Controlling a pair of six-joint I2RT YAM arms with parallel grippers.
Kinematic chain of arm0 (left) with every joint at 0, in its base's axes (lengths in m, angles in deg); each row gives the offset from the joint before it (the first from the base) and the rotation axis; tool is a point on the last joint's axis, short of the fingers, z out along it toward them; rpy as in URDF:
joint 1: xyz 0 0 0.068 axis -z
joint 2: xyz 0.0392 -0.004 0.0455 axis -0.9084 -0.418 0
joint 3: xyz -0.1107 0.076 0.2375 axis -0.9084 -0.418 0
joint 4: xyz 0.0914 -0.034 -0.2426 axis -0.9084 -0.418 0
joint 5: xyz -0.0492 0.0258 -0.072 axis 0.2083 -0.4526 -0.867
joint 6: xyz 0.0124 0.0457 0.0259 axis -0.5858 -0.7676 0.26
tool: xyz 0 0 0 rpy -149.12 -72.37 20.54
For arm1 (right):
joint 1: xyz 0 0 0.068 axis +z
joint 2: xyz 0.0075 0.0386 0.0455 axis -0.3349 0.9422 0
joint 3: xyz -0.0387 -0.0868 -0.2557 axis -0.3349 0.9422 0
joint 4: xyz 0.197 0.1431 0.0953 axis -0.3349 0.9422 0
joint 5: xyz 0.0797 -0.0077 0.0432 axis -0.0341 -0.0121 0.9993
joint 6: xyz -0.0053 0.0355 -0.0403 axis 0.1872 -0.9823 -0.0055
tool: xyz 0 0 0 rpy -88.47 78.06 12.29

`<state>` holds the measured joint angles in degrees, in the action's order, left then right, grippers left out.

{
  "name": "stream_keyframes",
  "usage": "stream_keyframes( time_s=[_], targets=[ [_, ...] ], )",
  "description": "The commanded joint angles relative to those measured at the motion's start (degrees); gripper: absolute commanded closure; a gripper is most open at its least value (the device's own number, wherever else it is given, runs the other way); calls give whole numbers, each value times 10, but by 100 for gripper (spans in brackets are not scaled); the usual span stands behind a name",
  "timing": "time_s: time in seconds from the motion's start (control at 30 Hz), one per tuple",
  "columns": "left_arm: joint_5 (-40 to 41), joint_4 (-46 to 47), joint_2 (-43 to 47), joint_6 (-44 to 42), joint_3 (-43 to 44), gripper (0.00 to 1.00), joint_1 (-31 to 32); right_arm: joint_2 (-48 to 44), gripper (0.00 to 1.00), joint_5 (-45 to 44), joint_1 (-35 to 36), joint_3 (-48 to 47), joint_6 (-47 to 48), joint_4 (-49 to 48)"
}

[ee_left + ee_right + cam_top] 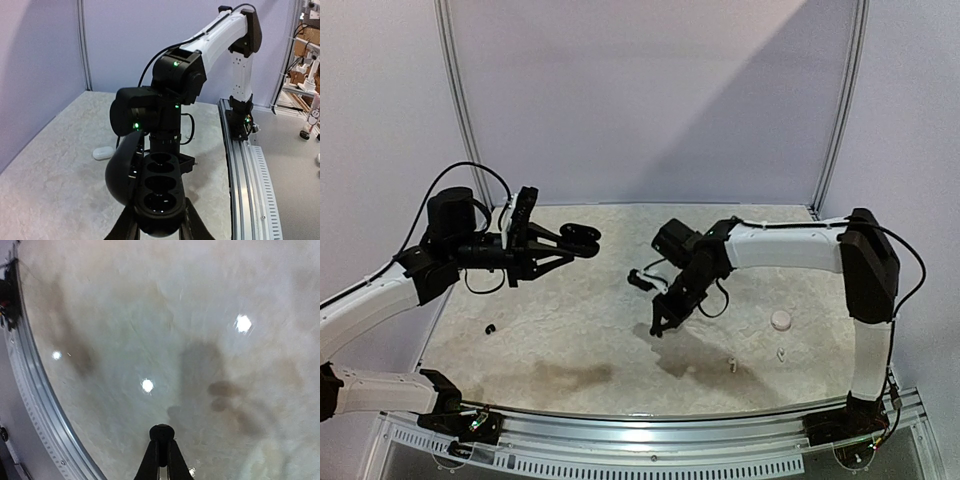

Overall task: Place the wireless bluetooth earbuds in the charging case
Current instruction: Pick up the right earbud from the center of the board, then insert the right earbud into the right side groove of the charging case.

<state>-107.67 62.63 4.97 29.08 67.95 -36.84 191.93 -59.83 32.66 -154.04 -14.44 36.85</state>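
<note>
My left gripper [570, 243] is shut on an open black charging case [584, 237] and holds it well above the table at the left. In the left wrist view the case [161, 192] shows empty round wells, with its lid [121, 172] swung open to the left between my fingers [192, 227]. My right gripper [658, 327] hangs over the table's middle, pointing down. In the right wrist view it [162, 447] is shut on a small black earbud [162, 432]. Another black earbud [490, 328] lies on the table at the left. Two white earbuds [732, 364] [781, 354] lie at the front right.
A white pebble-like case [781, 320] lies on the table at the right; it also shows in the left wrist view [103, 153]. The metal rail [650, 415] runs along the near table edge. The right arm [175, 95] stands beyond the held case.
</note>
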Motion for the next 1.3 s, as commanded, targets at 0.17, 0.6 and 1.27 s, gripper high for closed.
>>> stream_keyframes(
  time_s=[0.17, 0.6, 1.27],
  targets=[
    [-60, 141, 10, -16, -32, 100, 3, -179, 100, -11, -24, -133, 70, -86],
    [-71, 176, 12, 18, -44, 100, 7, -217, 100, 121, 72, -148, 209, -201],
    [-78, 128, 14, -16, -29, 100, 10, -139, 100, -13, 100, -226, 336, -69]
  ],
)
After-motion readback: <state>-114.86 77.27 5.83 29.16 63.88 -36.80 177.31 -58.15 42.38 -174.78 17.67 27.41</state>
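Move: Above and to the left of the right hand, which already holds the black earbud clear of the table, the open black charging case waits in the left fingers: about 26 cm up, 11 cm left and 2 cm back. The white case lies some 15 cm ahead and 9 cm right of the right hand, 4 cm lower. From the left hand, the held earbud is roughly 25 cm below, 14 cm right and 2 cm ahead. Sweeping the pinched earbud steeply up some 35 cm, the right hand drifts forward, then draws back and left. It then sinks about 6 cm and eases forward onto the outer end of the case, turning nearly 70 degrees in all, from fingers down to fingers pointing left. The left hand keeps its grip on the case, lifting and drawing back about 2 cm each and tilting slightly. ##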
